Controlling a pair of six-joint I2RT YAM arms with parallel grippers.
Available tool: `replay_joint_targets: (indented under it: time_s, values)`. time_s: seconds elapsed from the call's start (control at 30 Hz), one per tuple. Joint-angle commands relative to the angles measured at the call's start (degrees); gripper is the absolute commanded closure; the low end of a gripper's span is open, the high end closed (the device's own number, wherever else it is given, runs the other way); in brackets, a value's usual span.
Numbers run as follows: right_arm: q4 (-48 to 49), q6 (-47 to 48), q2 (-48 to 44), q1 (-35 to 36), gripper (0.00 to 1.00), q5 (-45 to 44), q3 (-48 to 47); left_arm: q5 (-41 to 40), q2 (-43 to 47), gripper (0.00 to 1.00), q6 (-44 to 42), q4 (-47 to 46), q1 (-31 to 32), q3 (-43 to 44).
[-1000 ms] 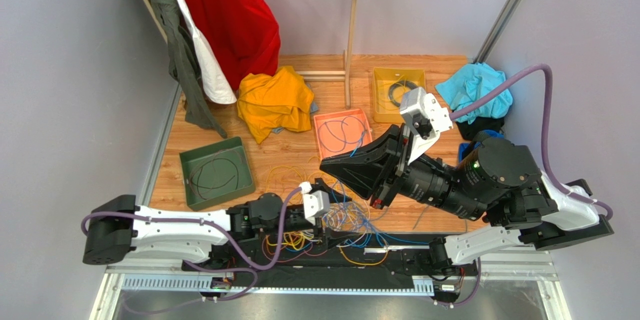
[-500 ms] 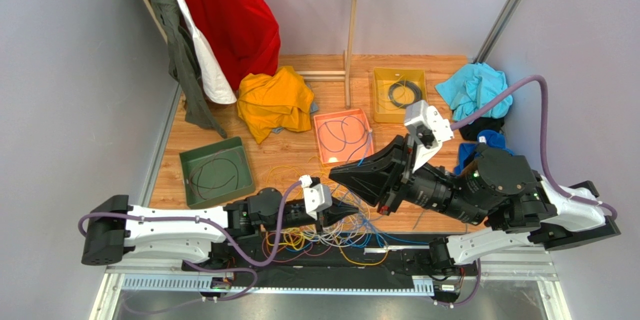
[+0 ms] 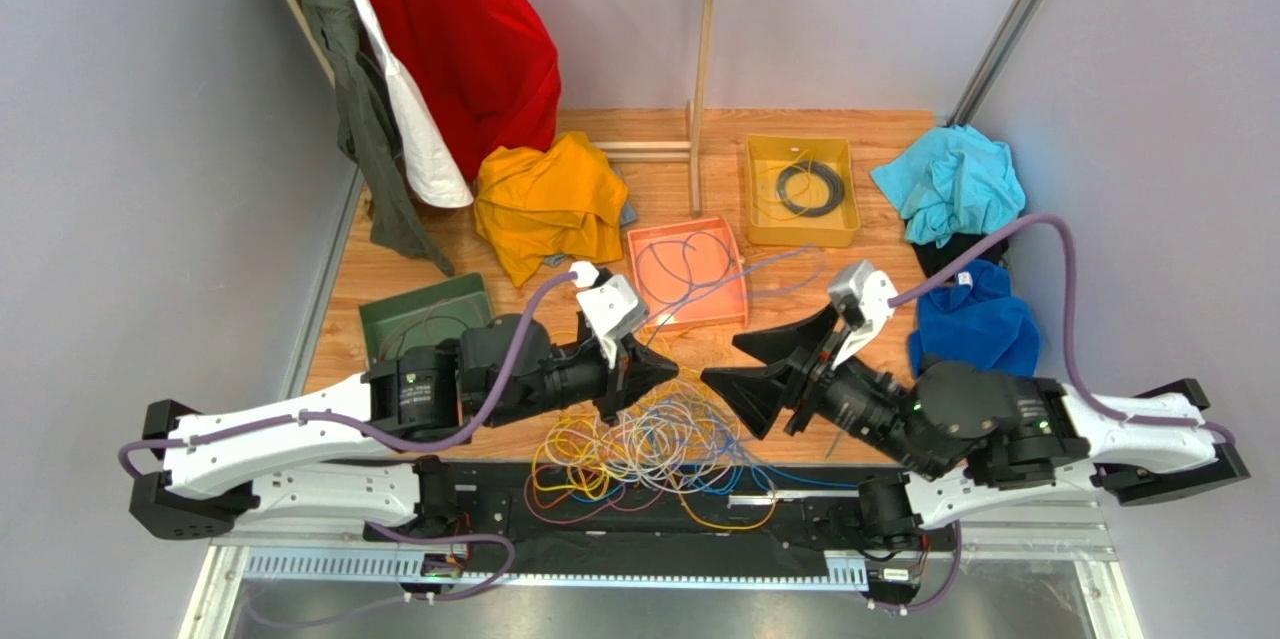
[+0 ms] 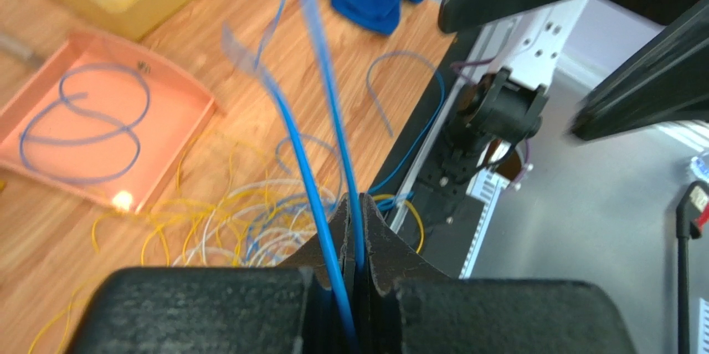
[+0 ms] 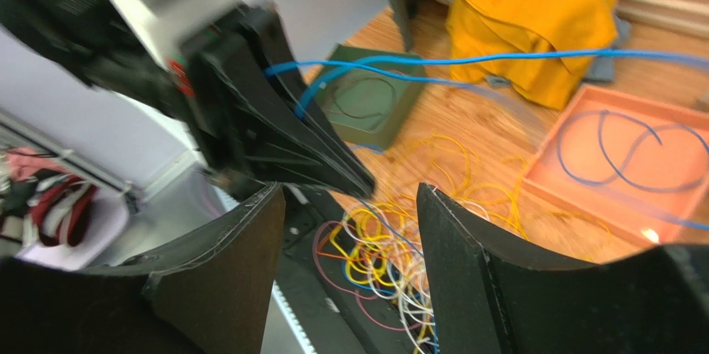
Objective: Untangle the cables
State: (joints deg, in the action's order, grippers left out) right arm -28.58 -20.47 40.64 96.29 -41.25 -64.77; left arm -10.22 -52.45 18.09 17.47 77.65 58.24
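The cables (image 3: 649,447) lie as a tangle of yellow, white, blue and orange wires at the table's near edge, partly over the black base rail. My left gripper (image 3: 657,366) hangs just above and beyond the tangle, shut on a blue cable (image 4: 319,192). That cable is doubled through the jaws and runs off toward the orange tray (image 3: 649,252). In the left wrist view both strands come up from between the left gripper's closed fingers. My right gripper (image 3: 723,368) faces it from the right, open and holding nothing. Through the right gripper (image 5: 351,192) I see the cables (image 5: 408,263) below.
The orange tray holds a loose blue cable (image 3: 684,267). A yellow tray (image 3: 759,204) with a coiled black cable stands behind it. A green tray (image 3: 394,321) sits half under my left arm. Yellow, blue and turquoise cloths lie around, and a wooden stand (image 3: 700,84) rises at the back.
My left gripper shut on the blue cable where it hung from my right gripper and pulled it up and away from the near edge. My right gripper came down from high up and opened.
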Motion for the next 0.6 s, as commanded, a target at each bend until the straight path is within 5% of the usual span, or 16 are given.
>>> replay_joint_targets:
  time_s: [0.0,0.37,0.57]
  values:
    - [0.63,-7.47,-5.04,0.13,0.36,-9.53,9.64,-0.94,-4.33,1.00,6.17,20.22,-0.57,6.88]
    - [-0.08,-19.17,-12.61,0.04,0.30,-7.18,25.39,-3.06,-13.73,1.00,2.23,38.33,-13.91,30.87]
    - [2.03,-19.69,-11.29,0.13,0.35,-3.40,29.00,-0.59,-27.95,1.00,-2.61,46.14,-21.21,55.01]
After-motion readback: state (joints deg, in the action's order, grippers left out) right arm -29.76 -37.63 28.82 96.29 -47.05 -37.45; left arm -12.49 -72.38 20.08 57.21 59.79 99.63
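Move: From the left hand, holding a doubled blue cable in shut fingers, the coral tray lies about 23 cm ahead, 2 to the right; the green box 13 ahead, 33 left; the cable pile 2 ahead, 2 left, all some 31 cm down. From the empty right hand, the pile lies roughly 3 cm ahead, 7 left, 37 down; the coral tray 24 ahead, 3 left, as low. Keep the left gripper shut on the blue cable, dip it slightly, then sweep it forward about 10 cm and some 5 cm left while lifting, swinging the fingertips forward and tilting them down. Meanwhile drop the right gripper roughly 15 cm towards the cable pile, a little rightward, fingers still apart and touching nothing. ##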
